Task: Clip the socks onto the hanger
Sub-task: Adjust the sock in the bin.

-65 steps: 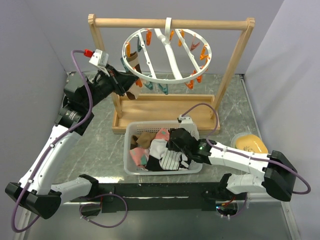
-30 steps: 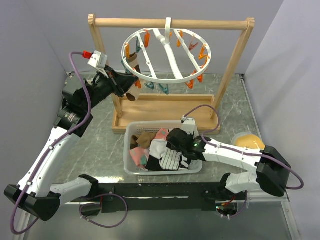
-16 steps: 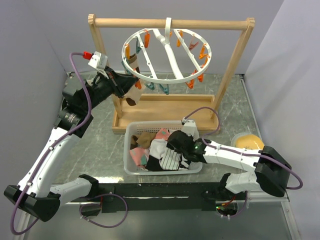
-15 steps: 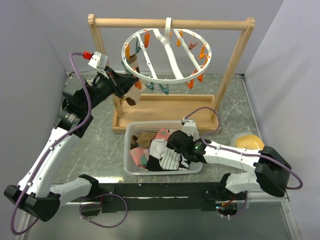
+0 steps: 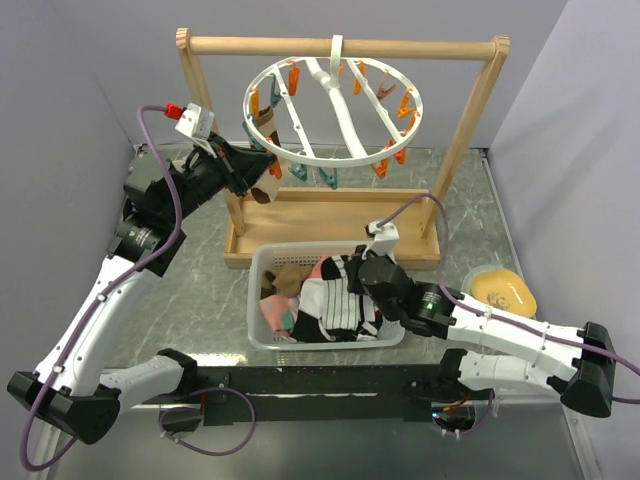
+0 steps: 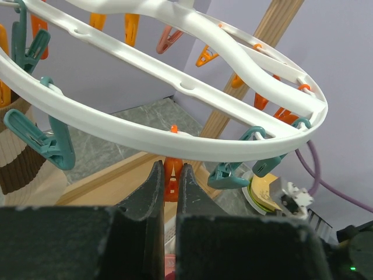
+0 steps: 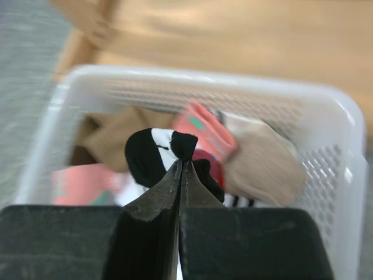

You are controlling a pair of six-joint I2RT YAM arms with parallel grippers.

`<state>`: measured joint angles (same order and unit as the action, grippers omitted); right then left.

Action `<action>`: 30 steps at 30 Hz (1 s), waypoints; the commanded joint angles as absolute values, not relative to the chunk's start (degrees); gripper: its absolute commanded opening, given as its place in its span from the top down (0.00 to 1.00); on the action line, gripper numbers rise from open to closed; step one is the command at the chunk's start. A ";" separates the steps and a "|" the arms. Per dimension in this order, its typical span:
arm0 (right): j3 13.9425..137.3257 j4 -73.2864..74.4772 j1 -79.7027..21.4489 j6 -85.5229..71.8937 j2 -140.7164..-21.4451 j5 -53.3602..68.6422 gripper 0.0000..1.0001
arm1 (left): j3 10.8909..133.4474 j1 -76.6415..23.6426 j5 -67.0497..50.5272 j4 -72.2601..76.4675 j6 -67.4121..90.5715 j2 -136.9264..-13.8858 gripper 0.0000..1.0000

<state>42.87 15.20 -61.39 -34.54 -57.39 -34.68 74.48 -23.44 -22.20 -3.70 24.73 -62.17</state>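
The hanger [image 5: 335, 158], a white ring with orange and teal pegs, hangs from the wooden frame's bar. A brown striped sock [image 5: 263, 186] is clipped at its left side. My left gripper [image 5: 255, 172] is up under the ring's rim [image 6: 175, 133], shut on an orange peg [image 6: 171, 178]. My right gripper [image 7: 182, 162] is above the white basket [image 5: 256, 300], shut on the edge of a black-and-white sock [image 7: 148, 153], which is lifted off the pile. Pink, beige, brown and striped socks [image 5: 330, 310] lie in the basket.
The wooden frame [image 5: 340, 45] stands on a wooden base tray [image 5: 330, 215] behind the basket. A yellow plate [image 5: 500, 290] sits to the right of the basket, next to my right arm. Grey walls close in on both sides.
My right gripper has shut on the black-and-white sock and pulled it up out of the pile, and the right arm has swung back to the right. The left arm has held still.
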 commanded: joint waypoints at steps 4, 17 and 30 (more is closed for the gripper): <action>49.39 2.55 -63.72 -18.56 -61.34 -23.83 0.93 | 74.27 -23.47 -23.03 -2.90 25.58 -59.85 0.99; 61.69 2.02 -64.07 -14.06 -81.73 -15.90 0.58 | 74.53 -23.12 -23.03 -3.16 25.84 -59.24 0.99; 62.93 6.24 -67.76 -20.55 -84.98 -23.11 0.39 | 73.65 -23.03 -22.68 -2.99 25.49 -58.62 0.99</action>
<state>59.92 4.69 -66.17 -17.15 -83.64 -20.05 74.26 -23.33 -22.17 -3.84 24.93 -60.45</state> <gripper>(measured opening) 0.611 0.069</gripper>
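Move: My right hand already has the black-and-white striped sock pinched and raised above the pile. The left part of the bin, where it goes, lies about 14 cm to my left, a couple of centimetres back and roughly 12 cm below. The brown sock is some 12 cm left and 1 cm ahead, the pink sock 15 cm left and 6 cm back, at similar depth. From my left hand, that part of the bin lies roughly 9 cm back, 1 cm left and 38 cm down. I sweep my right hand about 14 cm to the left with the striped sock, rising some 4 cm first and then sinking back to the starting height, while the wrist turns roughly 25 degrees counter-clockwise. On the way across I open the shut fingers to over half and let go of the sock above the bin's left part, then stay there with the fingers open. ##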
